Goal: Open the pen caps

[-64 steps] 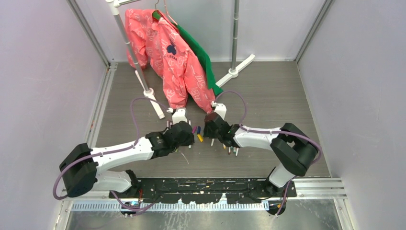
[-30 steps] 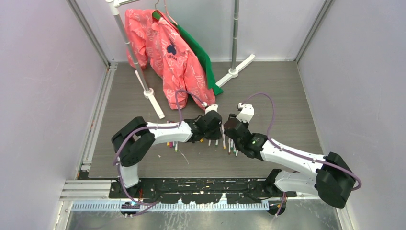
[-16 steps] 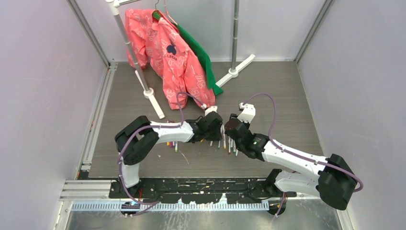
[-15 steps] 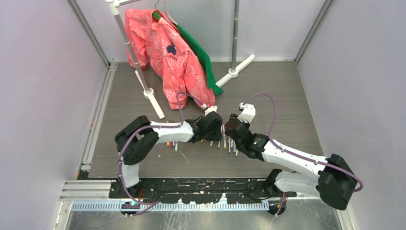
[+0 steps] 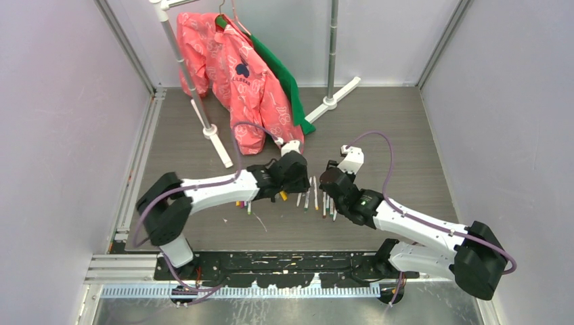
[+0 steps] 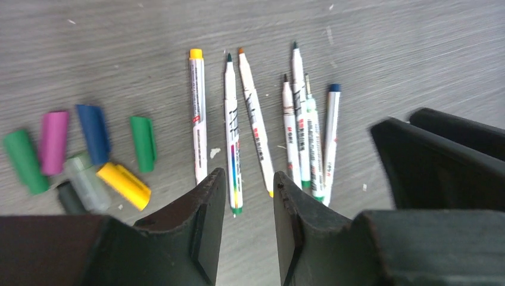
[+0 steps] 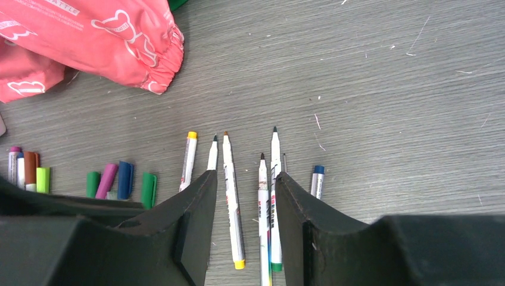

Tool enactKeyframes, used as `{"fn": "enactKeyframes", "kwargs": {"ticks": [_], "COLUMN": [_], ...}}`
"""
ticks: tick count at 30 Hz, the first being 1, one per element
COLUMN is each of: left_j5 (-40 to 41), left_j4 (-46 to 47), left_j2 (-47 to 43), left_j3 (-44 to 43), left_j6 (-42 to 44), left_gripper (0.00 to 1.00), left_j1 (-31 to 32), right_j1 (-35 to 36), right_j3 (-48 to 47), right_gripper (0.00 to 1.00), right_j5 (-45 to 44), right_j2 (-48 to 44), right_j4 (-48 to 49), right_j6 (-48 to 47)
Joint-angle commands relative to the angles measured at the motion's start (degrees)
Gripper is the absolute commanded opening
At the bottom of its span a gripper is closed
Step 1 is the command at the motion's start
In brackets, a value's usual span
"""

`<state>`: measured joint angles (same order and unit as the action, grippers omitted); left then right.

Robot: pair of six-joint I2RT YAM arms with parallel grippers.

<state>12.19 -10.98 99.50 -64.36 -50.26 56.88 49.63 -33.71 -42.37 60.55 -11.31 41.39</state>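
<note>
Several white pens [image 6: 231, 119] lie side by side on the grey table, most with bare tips. One pen shows a yellow end plug and another a blue one [image 6: 334, 87]. Loose pen caps lie to their left: green [image 6: 143, 143], blue [image 6: 94, 134], pink [image 6: 53, 142] and yellow [image 6: 124, 186]. My left gripper [image 6: 247, 185] hangs open just above the near ends of the pens, with nothing between its fingers. My right gripper [image 7: 244, 182] is open over the same row [image 7: 231, 190], also holding nothing. From above, both grippers [image 5: 292, 177] [image 5: 332, 186] face each other over the pens [image 5: 306, 200].
A pink jacket [image 5: 247, 88] and a green garment [image 5: 284, 78] hang from a rack [image 5: 196, 101] at the back, and the pink sleeve [image 7: 89, 36] reaches near the pens. A few capped pens [image 7: 24, 170] lie further left.
My left gripper has moved to the right and opened, and is now drawing back a little. The right arm has risen and moved to the right, and is now still.
</note>
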Motion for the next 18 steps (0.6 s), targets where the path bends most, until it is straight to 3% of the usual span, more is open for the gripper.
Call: {"fn": "enactKeyframes", "kwargs": {"ticks": [1,8,18], "left_j5": [6.5,14.0,18.5], "left_j4": [-6.1,-13.2,-18.9], "left_j2": [-9.9,-19.8,-25.2], "left_j3": [2.0,11.0,18.6], "left_j6": [3.3,3.9,3.2], "left_gripper": [0.37,0.39,0.37], "left_j1": [-0.1,-0.2,-2.9], "right_j1": [-0.2,-0.3,-0.1], "right_j3": [0.4,0.2,0.0], "right_gripper": [0.47,0.47,0.47], "right_j5": [-2.2,-1.1,0.7], "right_j2": [-1.4,-1.0,0.4], "right_j4": [0.8,1.8,3.6], "right_j6": [0.9,0.5,0.3]}}
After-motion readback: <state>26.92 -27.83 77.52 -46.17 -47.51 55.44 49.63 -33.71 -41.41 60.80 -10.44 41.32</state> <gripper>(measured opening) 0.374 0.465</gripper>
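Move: My left hand is empty, just above the pen bodies already laid down. The lime-capped pen lies about 18 cm to its left, 4 cm ahead and 5 cm below, with the brown-capped pen some 2 cm farther left. On the way are the loose black cap, 10 cm left and 3 ahead, and the yellow cap, 7 left and 4 ahead. From my right hand the lime-capped pen is roughly 27 cm left, 3 ahead and 9 below. I carry my empty left hand away from the uncapped pens towards the still-capped ones, about 16 cm to my left. It hops up over 5 cm first, then sinks again past starting height while drawing back some 4 cm. My wrist rolls so the fingers point more steeply down, and they stay part open, touching nothing. ##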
